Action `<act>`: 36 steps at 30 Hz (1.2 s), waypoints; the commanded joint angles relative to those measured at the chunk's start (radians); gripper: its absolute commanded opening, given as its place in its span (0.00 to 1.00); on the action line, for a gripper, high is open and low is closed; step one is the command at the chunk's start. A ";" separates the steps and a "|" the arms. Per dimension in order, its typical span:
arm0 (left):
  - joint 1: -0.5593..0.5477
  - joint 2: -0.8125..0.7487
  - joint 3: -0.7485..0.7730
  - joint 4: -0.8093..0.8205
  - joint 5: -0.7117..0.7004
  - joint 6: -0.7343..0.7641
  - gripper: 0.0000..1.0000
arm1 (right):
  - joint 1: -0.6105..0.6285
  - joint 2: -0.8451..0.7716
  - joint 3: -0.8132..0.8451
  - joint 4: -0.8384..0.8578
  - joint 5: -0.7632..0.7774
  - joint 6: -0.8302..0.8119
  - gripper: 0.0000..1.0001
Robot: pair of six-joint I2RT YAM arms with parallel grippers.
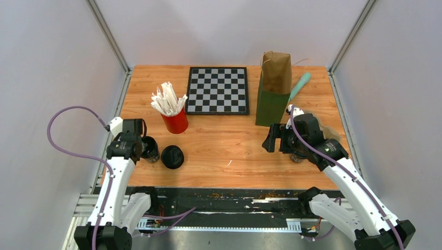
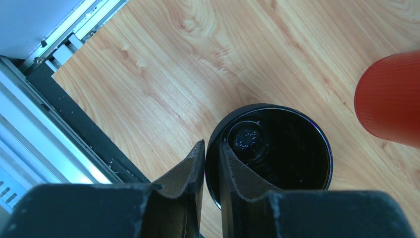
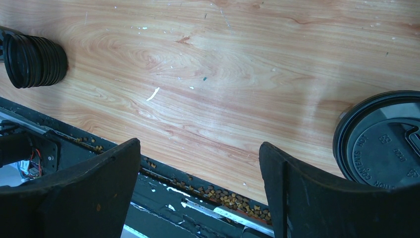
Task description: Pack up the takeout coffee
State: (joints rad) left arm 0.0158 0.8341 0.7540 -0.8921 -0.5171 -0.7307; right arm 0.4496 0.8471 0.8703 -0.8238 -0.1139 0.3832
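Note:
A dark takeout coffee cup [image 2: 277, 148] without a lid stands near the table's left edge [image 1: 150, 148]. My left gripper [image 2: 212, 144] straddles its near rim, one finger inside and one outside, and pinches the wall. A second coffee cup [image 3: 381, 139], with a black lid, stands on the right, mostly hidden under my right arm [image 1: 298, 154]. My right gripper [image 3: 198, 148] hangs open and empty left of it, above the table's right half. The green and brown paper bag [image 1: 273, 88] stands upright behind it.
A stack of black lids [image 1: 172, 157] stands right of the left cup. A red cup of white straws [image 1: 174, 122] stands behind it. A chessboard [image 1: 218, 89] lies at the back centre. A teal object [image 1: 301, 85] leans behind the bag.

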 commanded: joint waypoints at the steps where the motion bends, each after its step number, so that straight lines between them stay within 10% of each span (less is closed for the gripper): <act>1: 0.010 -0.012 0.004 0.026 -0.014 0.002 0.23 | 0.004 -0.019 0.006 0.036 0.003 -0.011 0.89; 12: 0.010 -0.050 -0.023 0.039 -0.018 -0.015 0.00 | 0.004 -0.022 0.020 0.027 -0.002 -0.029 0.89; 36: 0.010 -0.126 0.123 -0.024 0.028 -0.035 0.00 | 0.004 -0.011 0.017 0.032 0.016 -0.052 0.89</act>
State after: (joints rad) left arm 0.0158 0.7197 0.8097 -0.9115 -0.4904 -0.7464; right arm 0.4496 0.8448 0.8715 -0.8242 -0.1089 0.3454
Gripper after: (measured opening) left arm 0.008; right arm 0.891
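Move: The top cup of the nested stack has its near-left rim already between the left hand's half-open fingers; the cup's middle is about 3 cm ahead, 3 cm right and 5 cm below. The red straw holder stands some 14 cm ahead and 13 cm right, its middle 4 cm lower, and the black lids lie about 2 cm ahead, 12 cm right and 8 cm down. From the right hand the cup is about 50 cm left, 3 cm ahead and 8 cm lower. The top cup's near-left rim gets pinched as the left hand stays in place and shuts its fingers fully on the thin wall. The hand then lifts, slowly at first and then faster, about 4 cm nearly straight up, with the fingertips tipping up some 10 degrees, to draw the cup out of the one beneath. ##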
